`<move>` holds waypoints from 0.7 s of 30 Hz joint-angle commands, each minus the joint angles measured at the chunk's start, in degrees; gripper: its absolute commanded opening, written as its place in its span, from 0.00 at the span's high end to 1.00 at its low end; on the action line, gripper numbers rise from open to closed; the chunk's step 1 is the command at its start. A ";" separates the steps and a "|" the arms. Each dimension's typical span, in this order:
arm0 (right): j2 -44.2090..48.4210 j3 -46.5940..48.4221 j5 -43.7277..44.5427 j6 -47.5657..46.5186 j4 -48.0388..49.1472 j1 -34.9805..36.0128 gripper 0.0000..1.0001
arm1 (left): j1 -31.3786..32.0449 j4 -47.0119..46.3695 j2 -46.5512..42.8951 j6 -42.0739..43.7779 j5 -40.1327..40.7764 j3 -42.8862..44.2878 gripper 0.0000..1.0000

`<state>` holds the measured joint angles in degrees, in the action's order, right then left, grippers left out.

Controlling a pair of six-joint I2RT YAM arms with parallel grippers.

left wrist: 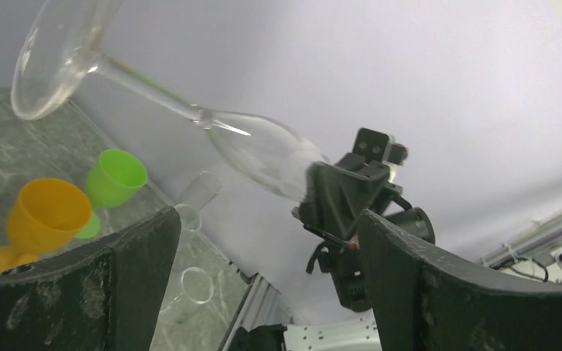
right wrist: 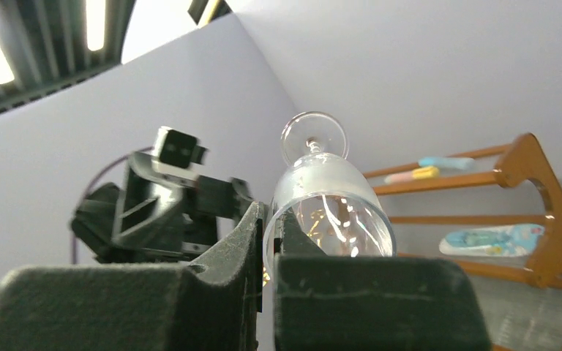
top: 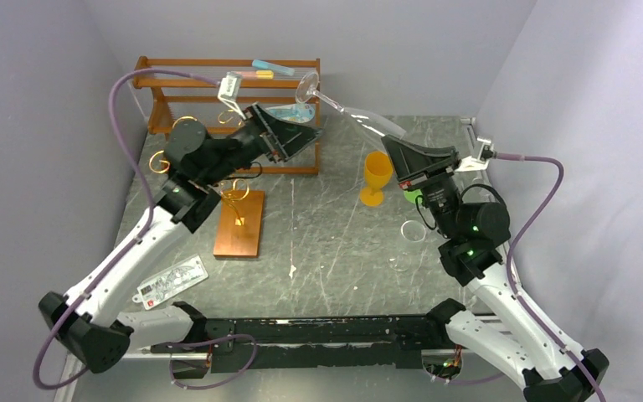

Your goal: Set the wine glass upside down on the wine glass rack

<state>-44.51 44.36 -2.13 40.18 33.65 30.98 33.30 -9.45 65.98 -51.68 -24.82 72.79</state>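
Note:
The clear wine glass (top: 360,117) hangs tilted in the air over the back of the table. Its foot (top: 307,86) points up toward the left. My right gripper (top: 393,142) is shut on the rim of the bowl (right wrist: 329,212), one finger inside and one outside. My left gripper (top: 306,134) is open just left of the glass, below its stem, and touches nothing. In the left wrist view the glass (left wrist: 256,150) crosses above the open fingers (left wrist: 139,263). The wine glass rack (top: 239,222), gold wire scrolls on a copper base, stands at the left under the left arm.
A wooden shelf unit (top: 226,84) fills the back left, close behind the left gripper. An orange cup (top: 375,176), a green cup (top: 413,197) and a small clear glass (top: 414,231) stand near the right arm. A white card (top: 172,282) lies at the front left.

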 commanded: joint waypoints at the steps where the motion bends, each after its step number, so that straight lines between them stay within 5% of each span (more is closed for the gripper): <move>1: 2.34 -0.27 -0.51 4.07 6.63 0.06 1.00 | 3.73 -10.69 3.42 -4.65 8.41 -0.84 0.06; 11: 3.57 -3.75 -3.99 12.85 10.74 0.13 1.00 | 11.80 -31.08 6.29 -7.08 24.27 -4.81 0.04; 21: 3.09 -3.51 -5.82 14.21 11.80 0.13 1.00 | 20.34 -42.05 4.86 0.62 44.10 -9.49 0.33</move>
<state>-41.60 40.05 -6.87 53.58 42.68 30.98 51.66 -41.54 71.88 -55.29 8.60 64.90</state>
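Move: The left hand, open and empty, has the stem of the wine glass about 7 cm ahead, 4 cm to its right and 2 cm above. The right hand holds the glass by its rim; from that hand the stem lies some 6 cm ahead, 11 cm to the left and 7 cm up. The orange goblet stands about 6 cm ahead of the right hand, level sideways and 38 cm below. The wine glass rack is some 19 cm left of the left hand, level fore and aft, 28 cm below. The left fingers come round the wine glass's stem from the rack side and begin to close, with no grip yet: that hand slides about 4 cm right, then rises some 5 cm while tipping its fingers up about 25 degrees. Keeping its pinch on the rim, the right hand draws the glass back about 4 cm and swings it a little counter-clockwise towards the left hand. ##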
